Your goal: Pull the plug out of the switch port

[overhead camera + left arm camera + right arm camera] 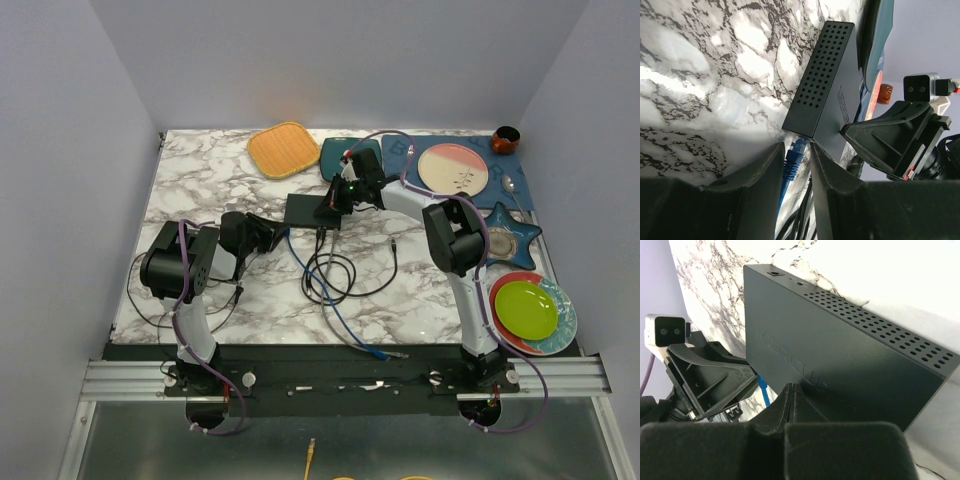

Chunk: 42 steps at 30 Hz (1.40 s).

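Observation:
The switch (305, 208) (827, 85) (840, 355) is a flat matte-black box lying mid-table. A blue plug (792, 160) sits in a port on its near-left corner, and its blue cable (335, 310) (762, 390) trails toward the table's front edge. My left gripper (275, 232) (796, 145) is just left of the switch, with its two fingers narrowed round the plug. My right gripper (335, 200) (794, 386) is shut with nothing in it, and its tips rest on the switch's top face.
Black cable loops (335, 270) lie in front of the switch. Behind it are an orange square plate (283, 150) and a teal square plate (335, 155). A pink plate (452, 167), brown cup (505, 139), star dish (508, 238) and green plate (528, 310) fill the right side.

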Each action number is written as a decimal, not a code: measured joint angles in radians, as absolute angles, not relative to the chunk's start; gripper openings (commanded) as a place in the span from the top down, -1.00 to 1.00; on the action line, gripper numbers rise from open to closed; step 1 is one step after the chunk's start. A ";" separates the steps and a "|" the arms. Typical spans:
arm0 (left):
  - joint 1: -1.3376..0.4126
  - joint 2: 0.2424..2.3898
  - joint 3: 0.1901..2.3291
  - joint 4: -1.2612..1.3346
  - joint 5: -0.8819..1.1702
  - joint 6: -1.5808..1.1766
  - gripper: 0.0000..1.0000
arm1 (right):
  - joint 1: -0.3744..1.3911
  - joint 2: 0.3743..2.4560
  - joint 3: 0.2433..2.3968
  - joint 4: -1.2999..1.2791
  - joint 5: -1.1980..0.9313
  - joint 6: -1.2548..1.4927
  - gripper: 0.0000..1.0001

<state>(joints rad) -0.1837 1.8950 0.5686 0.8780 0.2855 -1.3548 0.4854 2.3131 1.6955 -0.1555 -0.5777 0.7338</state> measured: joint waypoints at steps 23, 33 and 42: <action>-0.187 1.872 0.639 0.736 0.286 -1.328 1.00 | 0.495 2.310 1.692 -0.150 -0.571 0.736 0.99; -0.187 1.869 0.638 0.734 0.285 -1.311 1.00 | 0.552 2.206 1.588 -0.174 -0.484 0.695 0.99; -0.187 1.868 0.638 0.733 0.284 -1.306 1.00 | 0.622 2.198 1.588 -0.203 -0.460 0.675 0.99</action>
<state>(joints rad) -0.1875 1.8679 0.6380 0.7334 0.2844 -1.3056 0.6224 2.1979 1.5875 -0.2031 -0.4599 0.6746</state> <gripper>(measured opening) 0.044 0.012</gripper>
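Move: The blue plug, in the left end of the switch's near side, is practically between the left fingertips: about 1 cm ahead, 1 cm right and 1 cm below. The switch's middle lies some 5 cm ahead and 6 cm right of the left hand; the black plugs are about 8 cm right and 1 cm back. From the right hand, the blue plug is roughly 3 cm back, 7 cm left and 2 cm below; the switch's middle is about level fore and aft, 1 cm left and 1 cm below. The left fingers, half open around the blue plug, ease forward not quite 1 cm, then shut on it and pinch it by the boot just outside the port, holding there. Once they have closed, the right hand, its shut fingertips resting on the switch's top, lifts off and draws back about 6 cm and 3 cm left, past the near edge beside the blue plug, tilting slightly. ##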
